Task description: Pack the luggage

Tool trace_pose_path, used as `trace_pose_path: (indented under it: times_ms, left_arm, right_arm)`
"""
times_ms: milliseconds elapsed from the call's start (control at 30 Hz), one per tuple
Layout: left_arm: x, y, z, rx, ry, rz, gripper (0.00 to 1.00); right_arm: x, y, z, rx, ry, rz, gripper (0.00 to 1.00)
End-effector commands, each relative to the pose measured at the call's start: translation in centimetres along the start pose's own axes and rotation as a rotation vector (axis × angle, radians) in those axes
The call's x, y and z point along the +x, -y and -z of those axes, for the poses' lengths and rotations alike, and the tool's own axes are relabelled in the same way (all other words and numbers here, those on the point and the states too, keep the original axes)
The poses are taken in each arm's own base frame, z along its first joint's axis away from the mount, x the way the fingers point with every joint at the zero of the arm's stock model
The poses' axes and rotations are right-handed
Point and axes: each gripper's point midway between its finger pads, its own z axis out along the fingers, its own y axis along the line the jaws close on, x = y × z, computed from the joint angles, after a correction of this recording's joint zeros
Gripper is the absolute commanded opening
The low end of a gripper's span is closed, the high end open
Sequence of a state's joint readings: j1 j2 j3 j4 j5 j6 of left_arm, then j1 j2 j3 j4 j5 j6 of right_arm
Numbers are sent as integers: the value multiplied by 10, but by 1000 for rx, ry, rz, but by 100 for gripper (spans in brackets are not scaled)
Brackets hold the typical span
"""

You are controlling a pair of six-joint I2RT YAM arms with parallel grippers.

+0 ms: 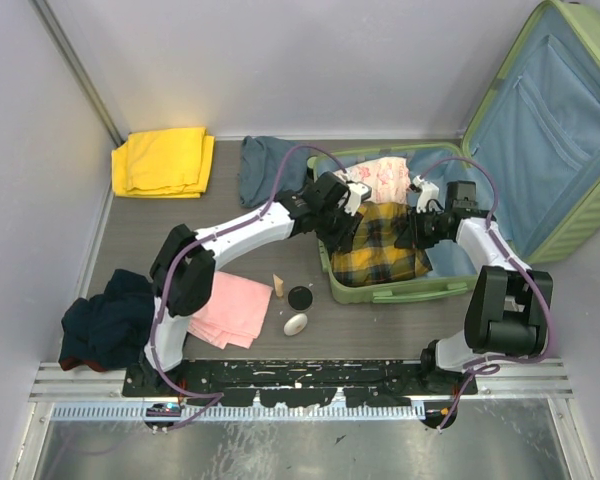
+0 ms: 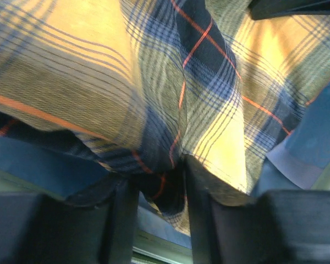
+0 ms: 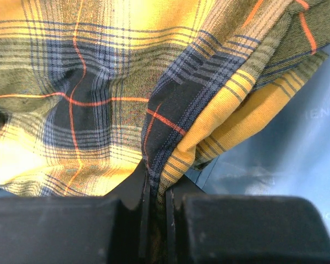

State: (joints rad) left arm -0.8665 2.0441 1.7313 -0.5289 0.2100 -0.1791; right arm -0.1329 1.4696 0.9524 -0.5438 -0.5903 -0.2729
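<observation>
The light-green luggage (image 1: 400, 292) lies open at the right, its blue-lined lid (image 1: 550, 130) propped up. A yellow plaid cloth (image 1: 382, 245) lies in its base, with a pink floral cloth (image 1: 385, 180) behind it. My left gripper (image 1: 345, 232) is at the plaid cloth's left edge, opening around a fold of it (image 2: 165, 187). My right gripper (image 1: 412, 232) is at its right edge, shut on another fold (image 3: 165, 165). The blue lining (image 3: 297, 154) shows beside the cloth.
A yellow folded cloth (image 1: 163, 160) lies at the back left and a blue-grey garment (image 1: 265, 168) to the left of the luggage. A dark navy garment (image 1: 110, 318), a pink cloth (image 1: 230, 308), a wooden piece (image 1: 277, 286), a black disc (image 1: 300, 297) and a white oval (image 1: 296, 324) lie at the front.
</observation>
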Motion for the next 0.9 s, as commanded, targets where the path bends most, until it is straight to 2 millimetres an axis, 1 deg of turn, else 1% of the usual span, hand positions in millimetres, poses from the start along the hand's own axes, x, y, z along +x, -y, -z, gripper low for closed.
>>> trace_pose_path:
  times_ms: [0,100,167,200,233,267,300,333,433,500,533,600,667,733,800,867]
  left_arm:
    - [-23,8,39,-1,69,-49,47]
    - [-33,11,56,16,99,-47,65]
    - [-41,11,72,27,122,-47,73]
    - [-44,10,79,31,128,-41,77]
    - [-47,7,87,33,134,-31,81]
    - [-49,7,98,43,142,-22,89]
    - [-50,4,106,52,144,-11,94]
    - [-52,0,114,54,150,-1,100]
    - [-53,-14,136,47,177,19,98]
    - [-53,-26,147,28,199,28,98]
    - [-54,-33,152,16,211,35,98]
    - [-54,-47,160,-8,231,60,98]
    - [-54,-60,166,-24,244,84,98]
    - [-55,-72,171,-35,254,115,98]
    - [-56,-85,176,-55,268,146,98]
    - [-56,-100,180,-74,279,179,98]
  right_arm:
    - [-23,2,-7,-43,87,123,5]
    - [-16,3,-5,-42,50,166,24]
    - [-13,2,1,-41,28,187,37]
    - [-10,0,6,-46,11,185,46]
    - [-11,-1,10,-46,3,195,54]
    - [-12,-1,15,-38,0,202,63]
    - [-15,0,20,-27,-3,208,69]
    - [-20,1,24,-13,-2,216,74]
    - [-34,5,39,22,18,229,84]
    - [-46,3,47,29,41,242,92]
    - [-53,1,50,25,56,245,98]
    - [-69,-4,56,14,93,242,100]
    - [-86,-15,62,-32,135,249,100]
    - [-98,-28,63,-81,164,239,100]
    - [-110,-44,56,-109,179,245,99]
    - [-117,-61,48,-138,184,261,94]
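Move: The plaid cloth is between both hands in the open suitcase: its middle is about 9 cm to the right of the left fingertips, level fore and aft and some 3 cm below them. From the right hand it lies about 7 cm left, 1 cm back and 3 cm below. The floral cloth lies some 12 cm ahead and 5 cm right of the left hand; the blue cloth is roughly 17 cm ahead and 17 cm left of it, some 8 cm lower. Open the left gripper the rest of the way to free its end of the plaid cloth, then lift it about 12 cm and carry it some 14 cm left and a little forward, out past the suitcase's left rim towards the blue cloth. Hold with the right a moment longer while it settles slightly, spread its fingers wide, then raise it about 9 cm and ease forward, tipping the fingertips a little up. ##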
